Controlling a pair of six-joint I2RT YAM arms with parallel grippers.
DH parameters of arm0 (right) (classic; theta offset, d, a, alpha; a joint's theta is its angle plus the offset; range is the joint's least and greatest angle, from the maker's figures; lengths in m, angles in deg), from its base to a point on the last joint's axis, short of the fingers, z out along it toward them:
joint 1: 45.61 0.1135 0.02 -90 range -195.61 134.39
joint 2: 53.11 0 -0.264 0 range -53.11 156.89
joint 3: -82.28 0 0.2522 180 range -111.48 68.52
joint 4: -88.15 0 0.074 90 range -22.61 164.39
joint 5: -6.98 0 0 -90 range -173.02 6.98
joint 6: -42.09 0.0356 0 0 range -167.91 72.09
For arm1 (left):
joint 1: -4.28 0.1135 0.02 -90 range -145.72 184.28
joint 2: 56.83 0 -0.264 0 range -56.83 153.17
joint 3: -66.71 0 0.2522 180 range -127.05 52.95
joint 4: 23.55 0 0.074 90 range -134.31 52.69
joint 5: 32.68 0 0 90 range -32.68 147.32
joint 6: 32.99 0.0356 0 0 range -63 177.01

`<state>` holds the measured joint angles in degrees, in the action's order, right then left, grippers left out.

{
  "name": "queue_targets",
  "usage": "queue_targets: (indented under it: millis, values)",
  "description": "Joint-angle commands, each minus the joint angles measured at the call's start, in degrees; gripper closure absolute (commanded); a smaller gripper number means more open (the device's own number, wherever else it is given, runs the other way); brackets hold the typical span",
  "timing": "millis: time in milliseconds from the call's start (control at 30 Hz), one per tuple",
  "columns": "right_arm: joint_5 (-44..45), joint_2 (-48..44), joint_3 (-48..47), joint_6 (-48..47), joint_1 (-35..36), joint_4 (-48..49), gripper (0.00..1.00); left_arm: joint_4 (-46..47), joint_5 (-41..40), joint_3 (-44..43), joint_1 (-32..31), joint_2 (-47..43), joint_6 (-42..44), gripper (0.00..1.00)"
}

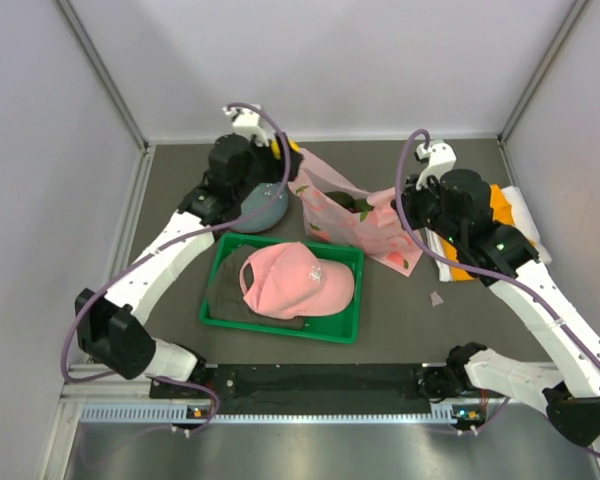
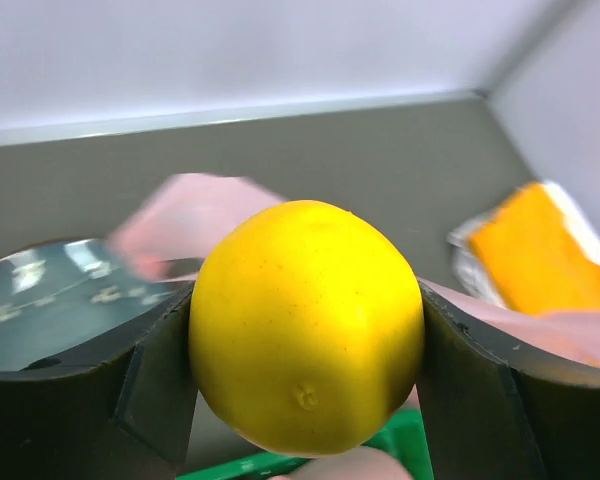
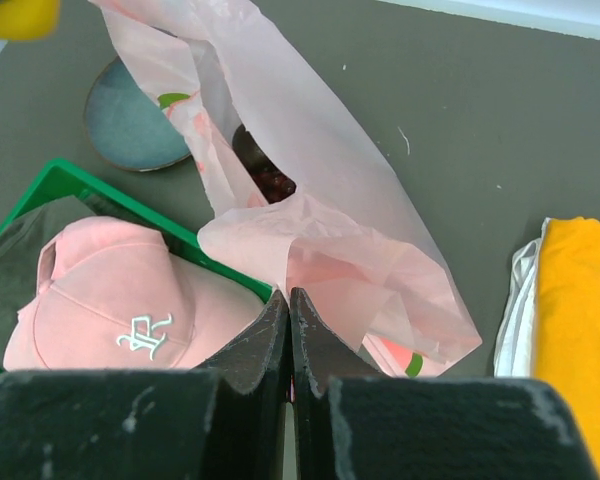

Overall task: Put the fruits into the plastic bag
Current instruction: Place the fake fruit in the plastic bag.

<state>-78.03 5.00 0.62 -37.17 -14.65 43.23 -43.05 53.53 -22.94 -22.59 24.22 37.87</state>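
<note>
A yellow citrus [image 2: 305,320] fills the left wrist view, with my left gripper [image 2: 305,365] shut on it, one dark finger on each side. From above, that gripper [image 1: 283,152] hangs at the back, over the far left end of the pink plastic bag [image 1: 352,218]. The bag [image 3: 310,150] stands open and dark fruit [image 3: 265,178] shows inside it. My right gripper [image 3: 288,296] is shut on a fold of the bag's near right edge. The citrus [image 3: 15,14] also shows in the top left corner of the right wrist view.
A blue-grey dish [image 1: 260,207] lies left of the bag under the left arm. In front of the bag, a green tray [image 1: 280,325] holds a pink cap [image 1: 295,280] on dark cloth. An orange folded cloth [image 1: 500,205] lies at the right.
</note>
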Motion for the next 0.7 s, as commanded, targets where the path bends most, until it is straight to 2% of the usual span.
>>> queue_targets:
  millis: [0, 167, 333, 667]
  values:
    - [-0.9, -1.4, -0.5, 0.9, 0.0, 1.9, 1.0, 8.5, 7.8, -1.4, -4.5, 3.5, -0.5, 0.71]
    - [-0.6, -2.0, -0.6, 1.1, -0.1, 1.2, 1.0, 11.9, 11.9, -1.4, -7.5, 9.0, -2.8, 0.71]
    - [0.1, -2.4, -0.4, 1.0, -0.1, 0.9, 1.0, 18.2, 14.3, 2.0, -9.2, 10.5, -4.9, 0.7]
    - [1.6, -3.5, -1.0, 1.9, -0.1, 0.3, 1.0, 17.9, 16.1, 2.8, -10.3, 15.6, -5.7, 0.7]
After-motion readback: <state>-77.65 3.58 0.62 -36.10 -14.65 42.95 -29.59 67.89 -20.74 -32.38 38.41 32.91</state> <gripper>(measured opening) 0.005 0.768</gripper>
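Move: The left hand holds the yellow fruit; the mouth of the plastic bag lies about 16 cm to its right, some 7 cm ahead and 20 cm below. The empty plate is about 11 cm ahead, 11 cm left and 30 cm down; the pink cap in the green tray sits some 11 cm back, 2 cm right and 26 cm lower. From the right hand, shut on the bag's rim, the mouth is roughly 20 cm ahead, 9 cm left and 18 cm below. Keeping its pinch on the yellow fruit, the left hand swings some 14 cm to the right towards the bag's mouth, level at first, then also sinking about 8 cm and slowing, while the wrist turns clockwise some 25 degrees. The right hand stays put and keeps the bag's rim gripped in its shut fingers. ##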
